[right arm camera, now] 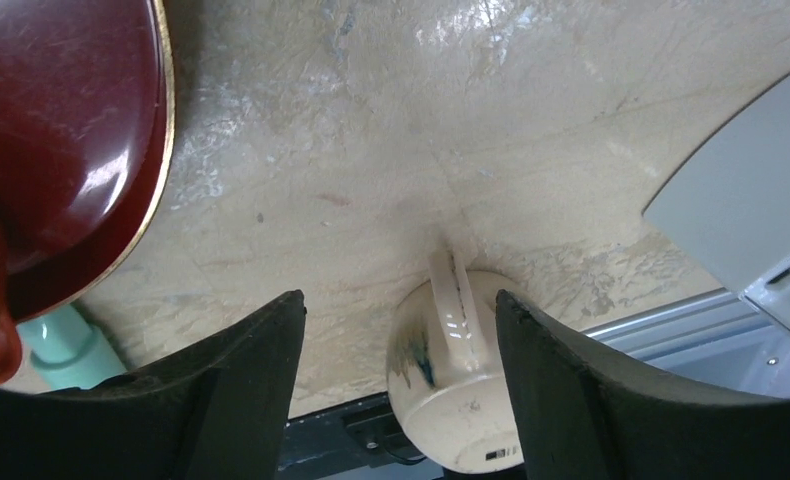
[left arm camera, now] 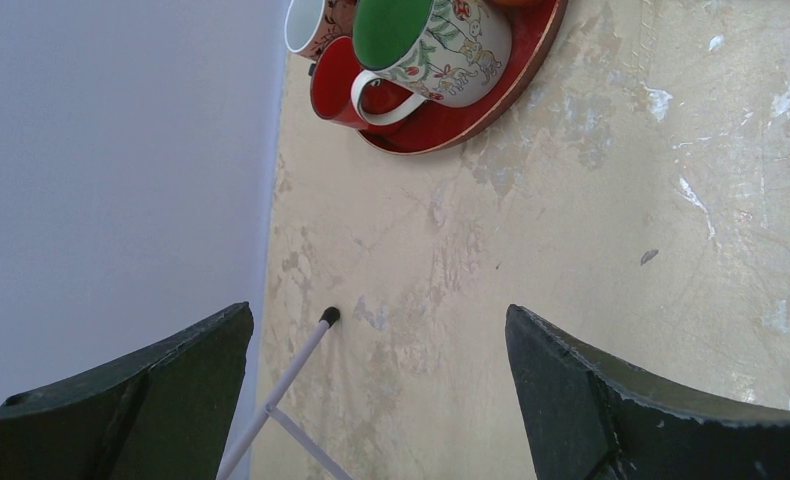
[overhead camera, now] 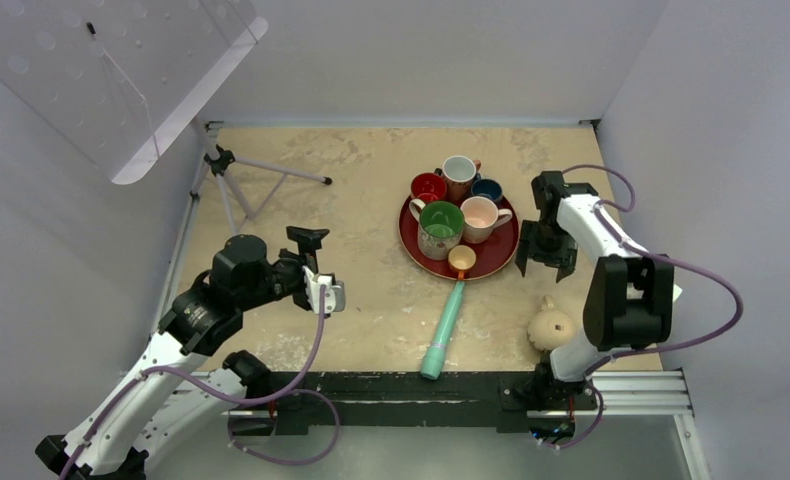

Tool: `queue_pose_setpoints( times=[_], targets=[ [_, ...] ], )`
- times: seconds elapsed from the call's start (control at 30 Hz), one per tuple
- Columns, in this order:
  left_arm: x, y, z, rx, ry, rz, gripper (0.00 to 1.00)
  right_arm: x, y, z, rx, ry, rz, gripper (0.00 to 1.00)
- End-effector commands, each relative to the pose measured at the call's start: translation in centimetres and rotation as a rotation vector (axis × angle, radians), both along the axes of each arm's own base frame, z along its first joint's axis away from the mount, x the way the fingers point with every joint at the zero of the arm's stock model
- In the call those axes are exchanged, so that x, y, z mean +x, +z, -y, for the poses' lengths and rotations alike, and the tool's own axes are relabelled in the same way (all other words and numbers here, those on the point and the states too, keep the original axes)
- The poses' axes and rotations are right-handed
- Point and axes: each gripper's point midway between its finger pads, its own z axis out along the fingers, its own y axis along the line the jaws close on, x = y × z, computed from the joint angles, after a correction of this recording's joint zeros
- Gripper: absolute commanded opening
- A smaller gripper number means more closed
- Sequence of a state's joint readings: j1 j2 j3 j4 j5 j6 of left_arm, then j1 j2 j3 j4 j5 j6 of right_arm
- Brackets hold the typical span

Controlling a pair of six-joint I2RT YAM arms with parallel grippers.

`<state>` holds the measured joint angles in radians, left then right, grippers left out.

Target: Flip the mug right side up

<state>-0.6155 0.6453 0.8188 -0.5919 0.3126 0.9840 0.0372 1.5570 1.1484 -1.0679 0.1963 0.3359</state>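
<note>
The mug [overhead camera: 551,326] is a rounded beige one. It stands upside down on the table near the front right, beside the right arm's base. In the right wrist view the mug [right arm camera: 451,390] shows its flat bottom and its loop handle, lying beyond the fingertips and not touching them. My right gripper [overhead camera: 544,256] [right arm camera: 399,300] hangs open and empty over the table, between the red tray and the mug. My left gripper [overhead camera: 329,295] [left arm camera: 379,310] is wide open and empty, high over bare table at the left.
A red tray [overhead camera: 491,262] [left arm camera: 511,95] [right arm camera: 71,120] holds several cups, among them a white mug with a green inside [overhead camera: 439,228] [left arm camera: 421,40]. A teal stick-like object [overhead camera: 443,335] lies in front of it. A white tripod [overhead camera: 236,178] stands at the back left.
</note>
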Motion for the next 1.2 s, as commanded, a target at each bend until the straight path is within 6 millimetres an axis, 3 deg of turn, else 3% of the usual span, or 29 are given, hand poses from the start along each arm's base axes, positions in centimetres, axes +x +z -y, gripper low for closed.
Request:
queue_pose_setpoints(
  times=[0.0, 0.17, 0.23, 0.63, 0.73, 0.87, 1.03, 1.17],
  targets=[
    [-0.1, 0.7, 0.4, -0.025, -0.023, 0.034, 1.0, -1.2, -2.1, 0.4, -0.015, -0.008, -0.094, 0.73],
    [0.0, 0.7, 0.2, -0.016, -0.018, 0.04, 1.0, -1.8, -3.4, 1.1, -0.06, -0.031, -0.169, 0.71],
    [0.1, 0.7, 0.2, -0.013, -0.017, 0.046, 1.0, -2.6, -4.3, 0.9, -0.048, -0.03, -0.21, 0.62],
    [0.4, 0.9, 0.1, -0.003, -0.012, 0.054, 1.0, -3.3, -4.2, 0.1, -0.005, -0.022, -0.229, 0.54],
    [0.4, 0.9, 0.1, 0.001, -0.01, 0.056, 1.0, -3.5, -4.8, -0.5, 0.017, 0.0, -0.255, 0.45],
    [0.5, 0.7, 0.0, 0.009, -0.005, 0.051, 1.0, -3.6, -5.3, -1.2, 0.041, 0.032, -0.278, 0.25],
    [0.6, 0.7, 0.0, 0.01, -0.004, 0.054, 1.0, -3.6, -5.4, -1.4, 0.051, 0.047, -0.284, 0.12],
    [0.7, 0.7, 0.0, 0.011, -0.004, 0.052, 1.0, -3.4, -5.3, -1.2, 0.037, 0.049, -0.286, 0.09]
  ],
)
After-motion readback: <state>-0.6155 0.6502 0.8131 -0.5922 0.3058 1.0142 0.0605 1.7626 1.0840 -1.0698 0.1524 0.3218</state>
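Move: The upside-down cream mug stands roughly 9 cm back from the right hand, 2 cm to its right and 6 cm below, handle facing forward. The middle of the red plate is some 7 cm ahead of this hand and 14 cm to its left, about 10 cm down, with the small orange mug near its edge, 3 cm ahead and 14 cm left. The teal tube lies 10 cm back and 17 cm left. From the left hand, the cream mug is about 39 cm right, 4 cm back and 22 cm below. The cream mug's handle is what the right hand goes for: it sinks about 5.5 cm and draws back some 3.5 cm towards it, fingertips tilting back towards the base by about 15 degrees. Most of the descent comes first; the hand then nearly pauses before shifting slightly left as the part-open fingers close almost fully and pinch the handle. ##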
